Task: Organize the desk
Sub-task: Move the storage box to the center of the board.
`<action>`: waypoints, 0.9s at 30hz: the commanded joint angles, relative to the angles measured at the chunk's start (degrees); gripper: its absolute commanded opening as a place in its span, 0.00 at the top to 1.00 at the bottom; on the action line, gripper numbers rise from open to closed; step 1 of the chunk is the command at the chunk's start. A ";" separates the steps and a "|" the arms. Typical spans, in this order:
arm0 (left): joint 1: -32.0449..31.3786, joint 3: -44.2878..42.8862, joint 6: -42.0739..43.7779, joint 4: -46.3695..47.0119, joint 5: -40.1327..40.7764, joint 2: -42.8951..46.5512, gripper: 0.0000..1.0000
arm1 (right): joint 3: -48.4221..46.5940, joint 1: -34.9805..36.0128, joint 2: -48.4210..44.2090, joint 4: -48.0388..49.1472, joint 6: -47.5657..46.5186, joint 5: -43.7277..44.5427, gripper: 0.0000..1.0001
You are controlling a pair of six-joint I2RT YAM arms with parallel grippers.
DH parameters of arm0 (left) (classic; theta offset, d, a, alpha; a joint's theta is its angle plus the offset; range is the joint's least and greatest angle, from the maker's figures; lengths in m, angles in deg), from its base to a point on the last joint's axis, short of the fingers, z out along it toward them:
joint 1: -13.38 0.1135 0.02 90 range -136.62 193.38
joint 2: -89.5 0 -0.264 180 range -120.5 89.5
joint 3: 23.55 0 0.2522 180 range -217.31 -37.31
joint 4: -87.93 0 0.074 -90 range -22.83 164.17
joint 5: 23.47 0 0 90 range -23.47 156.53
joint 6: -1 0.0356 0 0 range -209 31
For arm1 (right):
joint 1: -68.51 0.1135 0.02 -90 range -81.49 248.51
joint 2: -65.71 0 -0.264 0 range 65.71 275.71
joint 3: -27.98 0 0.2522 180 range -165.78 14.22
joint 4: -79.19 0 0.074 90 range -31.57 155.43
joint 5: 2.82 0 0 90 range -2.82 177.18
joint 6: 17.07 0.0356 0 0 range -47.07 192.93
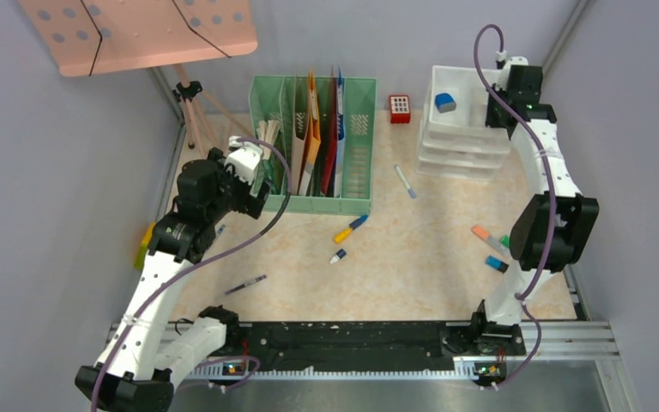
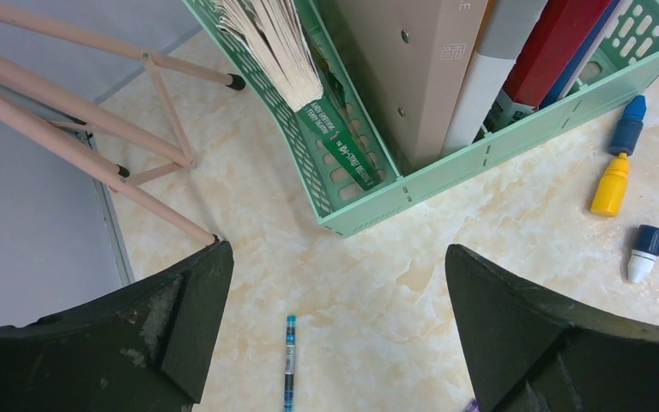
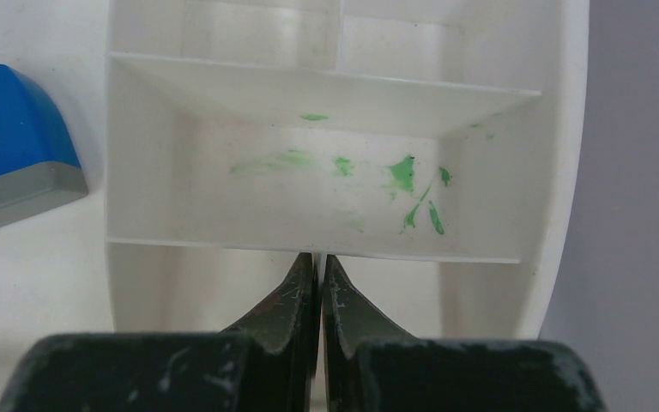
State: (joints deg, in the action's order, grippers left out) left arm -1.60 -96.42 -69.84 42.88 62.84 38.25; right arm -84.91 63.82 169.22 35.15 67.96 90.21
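The desk is a beige marble top with pens and markers scattered on it. My left gripper hangs open and empty over the desk's left part, just off the front left corner of a green file organizer. In the left wrist view the left gripper has its jaws wide apart over bare desk, with a teal pen lying below them. My right gripper is shut on a thin divider wall of the top tray of a white drawer unit.
On the desk lie a yellow and blue marker, a blue and white cap, a white pen, a dark pen and an orange-tipped marker. A blue block sits in the tray. A pink music stand's legs stand at the back left.
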 commanded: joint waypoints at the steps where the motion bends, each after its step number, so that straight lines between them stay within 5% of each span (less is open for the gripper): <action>1: 0.04 -1.89 -0.70 1.32 -1.15 1.06 0.01 | -1.79 0.05 -2.99 -6.03 -3.72 -2.71 1.00; 27: 0.05 -0.77 -1.49 0.11 -2.94 2.99 0.01 | 17.05 1.17 -15.75 -2.37 3.27 -11.33 1.00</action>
State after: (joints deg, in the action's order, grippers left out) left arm -1.58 -96.42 -70.59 42.49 61.16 40.18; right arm -70.44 63.95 156.87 36.86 69.51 82.03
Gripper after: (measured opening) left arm 0.989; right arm 0.009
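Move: The storage box, already gripped in its top tray by the right hand, has its middle about 5 cm ahead, 4 cm left and 10 cm below that hand. The blue eraser in the tray lies some 11 cm left and 5 cm ahead; on the desk 20 cm down, the red calculator is 19 cm left, 8 cm ahead, and the white pen 18 cm left, 13 cm back. From the left hand the box is roughly 50 cm right and 22 cm ahead. The storage box is drawn back and to the left over the desk by the right hand, whose shut fingertips stay in the tray's front compartment against the divider. The hand starts slowly, then pulls some 5 cm back and 3 cm left at level height, easing off at the end as the wrist turns a little counter-clockwise and rolls its left side up. ##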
